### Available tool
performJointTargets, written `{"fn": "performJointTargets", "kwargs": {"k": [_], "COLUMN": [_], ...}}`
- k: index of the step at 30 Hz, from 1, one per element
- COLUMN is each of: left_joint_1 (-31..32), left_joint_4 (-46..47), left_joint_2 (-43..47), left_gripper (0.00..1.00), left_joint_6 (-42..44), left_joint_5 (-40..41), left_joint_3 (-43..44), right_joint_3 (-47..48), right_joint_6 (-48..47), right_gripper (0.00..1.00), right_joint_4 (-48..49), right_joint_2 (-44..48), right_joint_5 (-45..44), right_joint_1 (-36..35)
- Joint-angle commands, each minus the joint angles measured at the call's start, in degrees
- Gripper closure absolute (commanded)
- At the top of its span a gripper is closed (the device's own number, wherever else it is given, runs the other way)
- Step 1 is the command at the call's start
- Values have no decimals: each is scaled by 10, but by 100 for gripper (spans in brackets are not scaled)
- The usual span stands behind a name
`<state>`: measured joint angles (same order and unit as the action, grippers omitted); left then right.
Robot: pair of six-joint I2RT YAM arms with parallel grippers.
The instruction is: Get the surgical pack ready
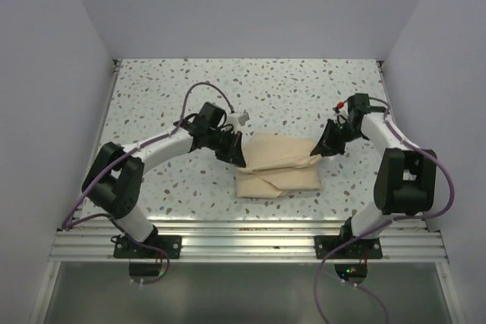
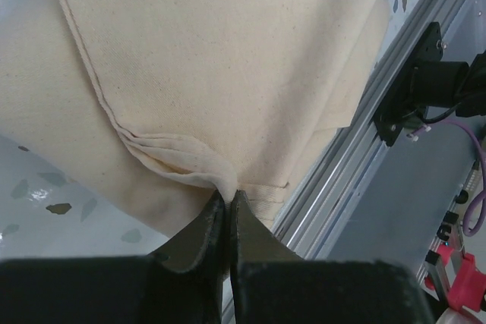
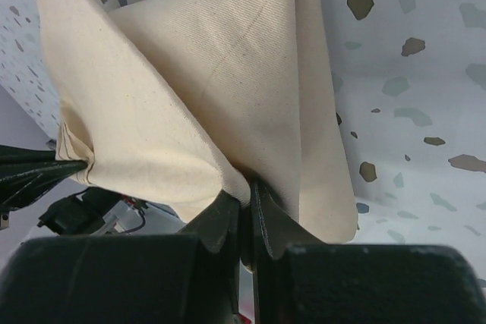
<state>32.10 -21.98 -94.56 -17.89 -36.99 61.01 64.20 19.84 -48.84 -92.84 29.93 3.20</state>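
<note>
The surgical pack shows as a folded tan cloth [image 1: 277, 166] lying mid-table on the speckled top. My left gripper [image 1: 238, 154] is at the cloth's left edge, shut on a bunched fold of it [image 2: 228, 193]; the cloth [image 2: 228, 58] spreads away above the tips. My right gripper [image 1: 316, 149] is at the right edge, shut on a corner fold [image 3: 249, 186]. Between the two grips the cloth [image 3: 190, 89] is lifted into a taut peaked flap. In the right wrist view, the left gripper's fingers [image 3: 38, 171] pinch the far corner. Whatever lies inside the folds is hidden.
An aluminium rail [image 1: 250, 239] runs along the near table edge, close below the cloth [image 2: 357, 157]. The right arm's base bracket [image 2: 425, 85] sits on it. White walls close in the table on the left, back and right.
</note>
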Motion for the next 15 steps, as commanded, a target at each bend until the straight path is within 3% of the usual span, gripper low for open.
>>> {"fn": "performJointTargets", "kwargs": {"k": [1, 5, 6, 9, 11, 15], "left_joint_1": [3, 3, 4, 4, 3, 0], "left_joint_4": [-43, -43, -44, -43, -40, -47], "left_joint_2": [25, 24, 25, 32, 42, 90], "left_gripper": [100, 90, 83, 66, 59, 47], "left_joint_6": [25, 22, 22, 24, 29, 37], "left_joint_5": [-26, -30, -31, -39, -39, 3], "left_joint_3": [-27, -48, -48, -49, -50, -40], "right_joint_3": [-24, -51, -56, -65, -64, -47], "right_joint_6": [-17, -26, -27, -32, -34, -37], "right_gripper": [97, 90, 87, 73, 58, 47], "right_joint_4": [-9, -10, -10, -21, -33, -65], "right_joint_2": [25, 27, 27, 30, 39, 65], "right_joint_5": [-38, -41, -42, -50, -56, -66], "right_joint_1": [3, 3, 3, 3, 4, 3]}}
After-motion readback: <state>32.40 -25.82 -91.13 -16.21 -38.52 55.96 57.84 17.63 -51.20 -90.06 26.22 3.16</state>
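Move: The left hand still pinches one corner of the cloth's upper flap and the right hand the other, about 19 cm to its right and 3 cm farther out. The folded cloth's near-left corner lies roughly 7 cm back, 1 cm left and 4 cm below the left hand. Its near-right corner is some 8 cm back, 2 cm right and 4 cm below the right hand. Still pinching the flap's two corners, both hands draw it back about 4 cm towards the folded cloth's near edge while sinking some 2 cm. On the way the fingers of both open to about half, letting the corners go; the left hand edges slightly left, then lifts by about 1 cm, the right one by barely half that. ##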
